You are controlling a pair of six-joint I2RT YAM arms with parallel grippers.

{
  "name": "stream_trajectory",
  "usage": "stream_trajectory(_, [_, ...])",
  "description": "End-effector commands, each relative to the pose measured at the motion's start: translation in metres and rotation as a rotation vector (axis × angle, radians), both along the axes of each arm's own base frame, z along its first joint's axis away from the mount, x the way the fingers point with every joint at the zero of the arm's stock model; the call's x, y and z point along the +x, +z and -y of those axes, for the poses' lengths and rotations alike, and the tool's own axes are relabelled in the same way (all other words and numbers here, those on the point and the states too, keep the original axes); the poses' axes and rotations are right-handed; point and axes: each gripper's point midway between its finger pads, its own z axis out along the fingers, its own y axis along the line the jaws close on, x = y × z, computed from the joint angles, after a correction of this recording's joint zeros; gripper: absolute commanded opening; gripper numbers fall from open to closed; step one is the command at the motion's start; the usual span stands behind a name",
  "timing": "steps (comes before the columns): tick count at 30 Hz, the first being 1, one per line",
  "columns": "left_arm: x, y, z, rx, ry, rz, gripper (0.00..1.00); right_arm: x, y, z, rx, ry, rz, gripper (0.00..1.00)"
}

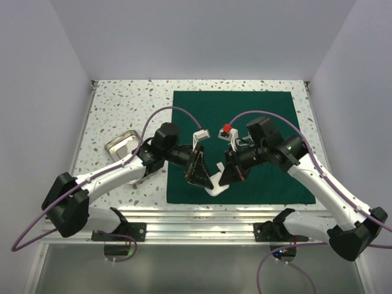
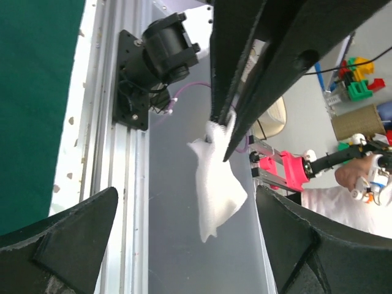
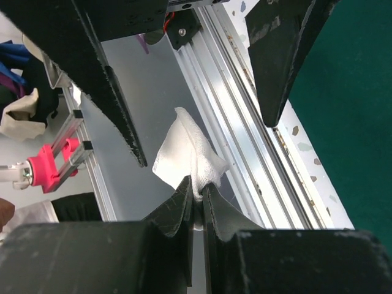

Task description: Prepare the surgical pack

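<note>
The dark green drape (image 1: 245, 116) lies spread flat on the speckled table. A small metal tray (image 1: 122, 145) sits on the table to its left. My right gripper (image 1: 231, 174) (image 3: 197, 191) is shut on a corner of a white gauze pad (image 1: 217, 187) (image 3: 187, 153), which hangs in the air above the drape's near edge. My left gripper (image 1: 199, 173) (image 2: 187, 199) faces it with jaws wide open. In the left wrist view the gauze pad (image 2: 217, 184) dangles from the right fingers (image 2: 245, 92), level with my open fingertips and touching neither.
An aluminium rail (image 1: 196, 217) runs along the table's near edge, with both arm bases bolted to it. White walls close in the left, right and back sides. The two wrists are close together over the drape's front edge.
</note>
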Motion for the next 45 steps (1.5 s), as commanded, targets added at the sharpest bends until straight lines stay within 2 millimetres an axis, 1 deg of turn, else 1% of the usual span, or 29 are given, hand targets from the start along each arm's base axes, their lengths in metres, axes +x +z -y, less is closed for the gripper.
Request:
stream_trajectory(1, [-0.011, 0.012, 0.003, -0.058, -0.077, 0.003, 0.95, -0.008, 0.017, 0.000, 0.037, 0.018, 0.014, 0.03])
stream_trajectory(5, [-0.013, 0.012, 0.003, -0.064, -0.100, -0.022, 0.89, -0.006, 0.016, -0.001, 0.029, 0.019, 0.010, 0.03])
stream_trajectory(6, [-0.013, 0.014, 0.004, -0.073, -0.104, -0.017, 0.84, -0.006, 0.015, -0.001, 0.027, 0.018, 0.010, 0.03])
stream_trajectory(8, [-0.012, 0.013, 0.006, -0.071, -0.107, -0.028, 0.81, -0.005, 0.015, -0.002, 0.024, 0.021, 0.009, 0.03])
stream_trajectory(11, [-0.011, 0.014, 0.008, -0.073, -0.109, -0.033, 0.61, -0.004, 0.013, -0.003, 0.017, 0.017, 0.010, 0.04])
stream_trajectory(12, [-0.011, 0.013, 0.008, -0.072, -0.110, -0.036, 0.46, -0.001, 0.010, -0.002, 0.001, 0.007, 0.012, 0.04])
stream_trajectory(14, [-0.012, 0.012, 0.006, -0.068, -0.109, -0.028, 0.25, 0.003, 0.008, 0.000, -0.021, -0.011, 0.022, 0.08])
stream_trajectory(15, [-0.014, 0.007, 0.004, -0.037, -0.106, -0.050, 0.06, 0.006, 0.005, 0.001, -0.039, -0.028, 0.025, 0.10])
stream_trajectory(16, [-0.013, 0.004, 0.003, -0.026, -0.096, -0.046, 0.00, 0.008, 0.004, 0.002, -0.049, -0.039, 0.029, 0.13])
stream_trajectory(18, [-0.016, 0.000, -0.001, -0.010, -0.086, -0.037, 0.00, 0.014, -0.002, 0.005, -0.089, -0.085, 0.031, 0.15])
stream_trajectory(19, [-0.017, -0.001, -0.004, -0.008, -0.076, -0.018, 0.00, 0.025, -0.010, 0.013, -0.157, -0.154, 0.056, 0.15])
stream_trajectory(21, [-0.019, -0.005, -0.008, 0.015, -0.059, -0.021, 0.00, 0.033, -0.017, 0.020, -0.210, -0.220, 0.061, 0.16])
stream_trajectory(22, [-0.022, -0.005, -0.012, 0.017, -0.047, -0.018, 0.00, 0.041, -0.026, 0.027, -0.267, -0.266, 0.074, 0.18])
stream_trajectory(23, [-0.022, -0.004, -0.013, 0.013, -0.039, -0.012, 0.00, 0.043, -0.030, 0.029, -0.285, -0.281, 0.070, 0.18])
stream_trajectory(24, [-0.024, -0.006, -0.014, 0.016, -0.030, -0.016, 0.00, 0.043, -0.032, 0.029, -0.292, -0.284, 0.059, 0.19])
stream_trajectory(26, [-0.026, 0.000, -0.017, 0.001, -0.016, -0.008, 0.00, 0.041, -0.036, 0.026, -0.291, -0.285, 0.029, 0.21])
stream_trajectory(27, [-0.025, -0.001, -0.017, 0.004, -0.003, -0.006, 0.00, 0.042, -0.037, 0.027, -0.292, -0.293, 0.028, 0.26])
stream_trajectory(30, [-0.026, 0.001, -0.019, 0.006, 0.013, -0.005, 0.00, 0.044, -0.036, 0.024, -0.284, -0.285, 0.032, 0.34])
stream_trajectory(33, [-0.021, 0.000, -0.020, 0.025, 0.051, 0.008, 0.00, 0.042, -0.033, 0.019, -0.268, -0.259, 0.010, 0.39])
stream_trajectory(36, [-0.001, -0.014, -0.029, 0.112, 0.158, 0.018, 0.00, 0.046, -0.030, 0.017, -0.270, -0.272, 0.014, 0.44])
stream_trajectory(37, [0.017, -0.020, -0.038, 0.147, 0.230, 0.052, 0.00, 0.048, -0.028, 0.017, -0.271, -0.283, 0.016, 0.44])
stream_trajectory(38, [0.022, -0.032, -0.048, 0.217, 0.273, 0.021, 0.00, 0.049, -0.028, 0.018, -0.277, -0.298, 0.013, 0.46])
stream_trajectory(39, [0.039, -0.040, -0.058, 0.267, 0.359, 0.034, 0.00, 0.050, -0.027, 0.020, -0.284, -0.310, 0.017, 0.46])
stream_trajectory(40, [0.062, -0.046, -0.076, 0.311, 0.465, 0.052, 0.00, 0.052, -0.027, 0.020, -0.288, -0.318, 0.016, 0.47])
stream_trajectory(41, [0.069, -0.055, -0.092, 0.376, 0.530, 0.034, 0.00, 0.052, -0.027, 0.019, -0.285, -0.327, 0.010, 0.47])
stream_trajectory(42, [0.085, -0.061, -0.107, 0.425, 0.618, 0.050, 0.00, 0.051, -0.027, 0.019, -0.284, -0.329, 0.002, 0.48])
stream_trajectory(43, [0.103, -0.061, -0.130, 0.450, 0.712, 0.056, 0.00, 0.050, -0.028, 0.019, -0.286, -0.329, -0.005, 0.48])
stream_trajectory(44, [0.110, -0.064, -0.143, 0.478, 0.761, 0.050, 0.00, 0.049, -0.028, 0.019, -0.283, -0.333, -0.017, 0.48])
stream_trajectory(45, [0.123, -0.063, -0.159, 0.507, 0.837, 0.071, 0.00, 0.049, -0.029, 0.018, -0.281, -0.333, -0.021, 0.48])
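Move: The gauze hangs from the right fingers and already stands between the open left ones, its middle about 2 cm to the right of the left hand point, level with it in reach and height. Two white strips lie some 13 cm ahead and 18 below, one about 2 cm left, one 7 cm right; the tray is roughly 18 ahead, 31 left, 18 below. From the right hand, the gauze is about 2 cm left and 2 below. The left fingers shut on the gauze almost in place while the right hand holds still; then the right opens to about half and backs out some 5 cm forward and 4 down. The left, keeping its pinch, eases back a couple of centimetres before sweeping about 12 cm forward, nearly as far left and 6 down towards the tray, turning some 35 degrees counter-clockwise with its left side rising. ##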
